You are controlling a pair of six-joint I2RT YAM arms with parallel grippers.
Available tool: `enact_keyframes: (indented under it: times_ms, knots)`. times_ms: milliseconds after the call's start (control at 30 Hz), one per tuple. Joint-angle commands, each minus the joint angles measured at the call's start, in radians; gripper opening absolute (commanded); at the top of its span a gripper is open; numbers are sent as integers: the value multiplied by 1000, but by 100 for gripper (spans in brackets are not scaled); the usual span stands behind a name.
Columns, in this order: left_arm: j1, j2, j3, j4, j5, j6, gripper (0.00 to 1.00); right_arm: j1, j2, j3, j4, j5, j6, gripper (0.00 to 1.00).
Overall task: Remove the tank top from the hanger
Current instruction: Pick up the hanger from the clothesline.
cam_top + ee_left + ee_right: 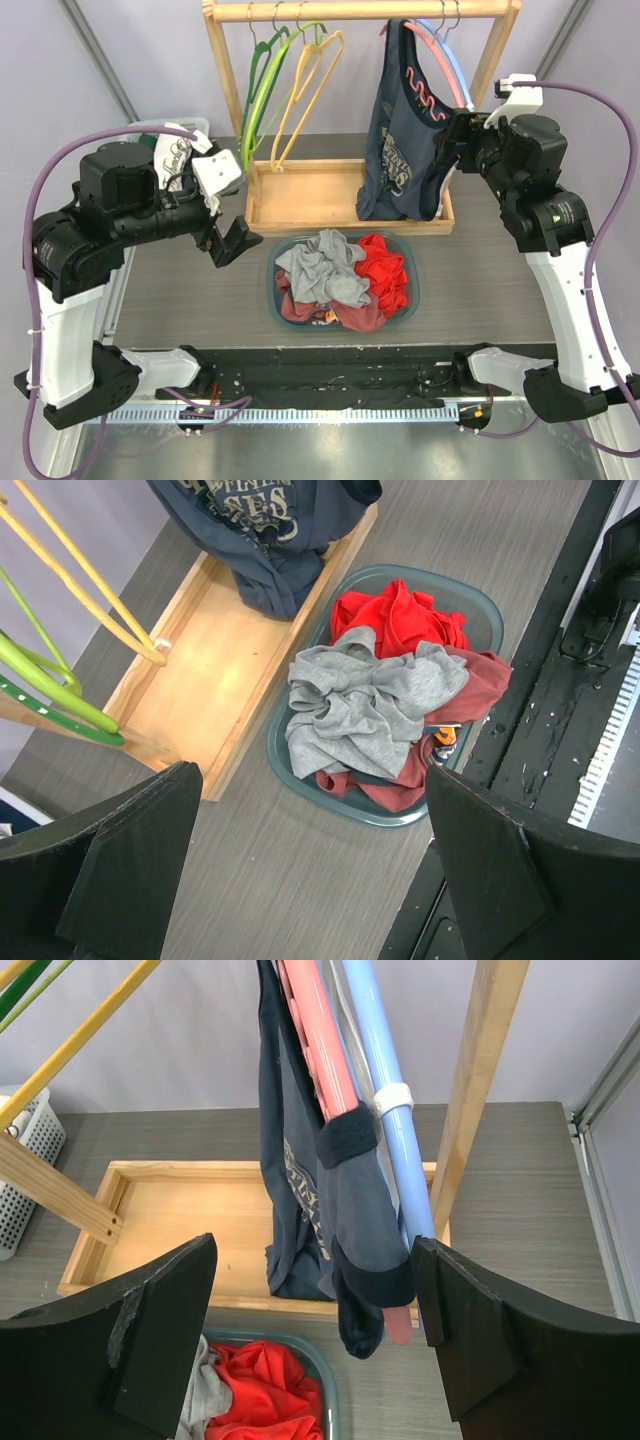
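Note:
A navy tank top (pixel 405 130) with printed lettering hangs on a pink hanger (pixel 440 60) at the right end of the wooden rack. My right gripper (pixel 455 140) stands open just beside it, at its right edge. In the right wrist view the tank top (pixel 310 1160) and the pink hanger (pixel 320 1040) hang down between my right gripper's (pixel 315 1330) spread fingers, and neither finger pinches the cloth. My left gripper (pixel 235 240) hovers open over the table left of the basket, with nothing in it. The left wrist view shows my left gripper (pixel 310 870) facing the basket of clothes.
A teal basket (pixel 272 270) holding grey and red clothes sits in front of the rack's wooden base tray (pixel 300 205). Green hangers (pixel 262 95) and yellow hangers (pixel 305 90) hang bare at the left. A light blue hanger (pixel 385 1090) hangs beside the pink one. A white basket (pixel 170 150) stands back left.

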Motion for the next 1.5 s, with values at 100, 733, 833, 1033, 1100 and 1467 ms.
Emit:
enact_keyframes:
  times_ms: [100,733,833,1033,1100,1467]
  knots:
    - [6,-16,5,14,25,-16,100,-5,30,39,33,-48,27,88]
    - [20,-29,-8,12,35,-13,100,1,148,137,57,-89,74,43]
    - [24,-32,-14,11,38,-14,100,24,165,166,57,-90,74,28]
    - [27,-28,-7,11,46,-14,100,127,237,263,37,-51,65,21]
    - [27,-29,-8,9,48,-14,100,171,265,304,31,-28,54,18]
    - [30,-57,-33,6,35,-2,100,256,372,413,-3,54,22,15]
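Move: The near end of the pink hanger, with the navy tank top's strap around it, is about 4 cm ahead of my open right hand, 2 cm to its left and barely below. The blue hanger's end stands some 5 cm ahead, straight in line; the rack's right post about 16 cm ahead, 7 cm right. The yellow hanger hangs roughly 29 cm left and 8 cm ahead. From my left hand the pink end is some 45 cm right, 23 cm ahead. With my right hand I ease forward and slightly down, about 4 cm, over the pink hanger's near end and pinch it through the tank top's strap. Then, keeping that grip, I draw it left some 10 cm, away from the blue hanger and towards the yellow one, the wrist turning some 10 degrees counter-clockwise. ##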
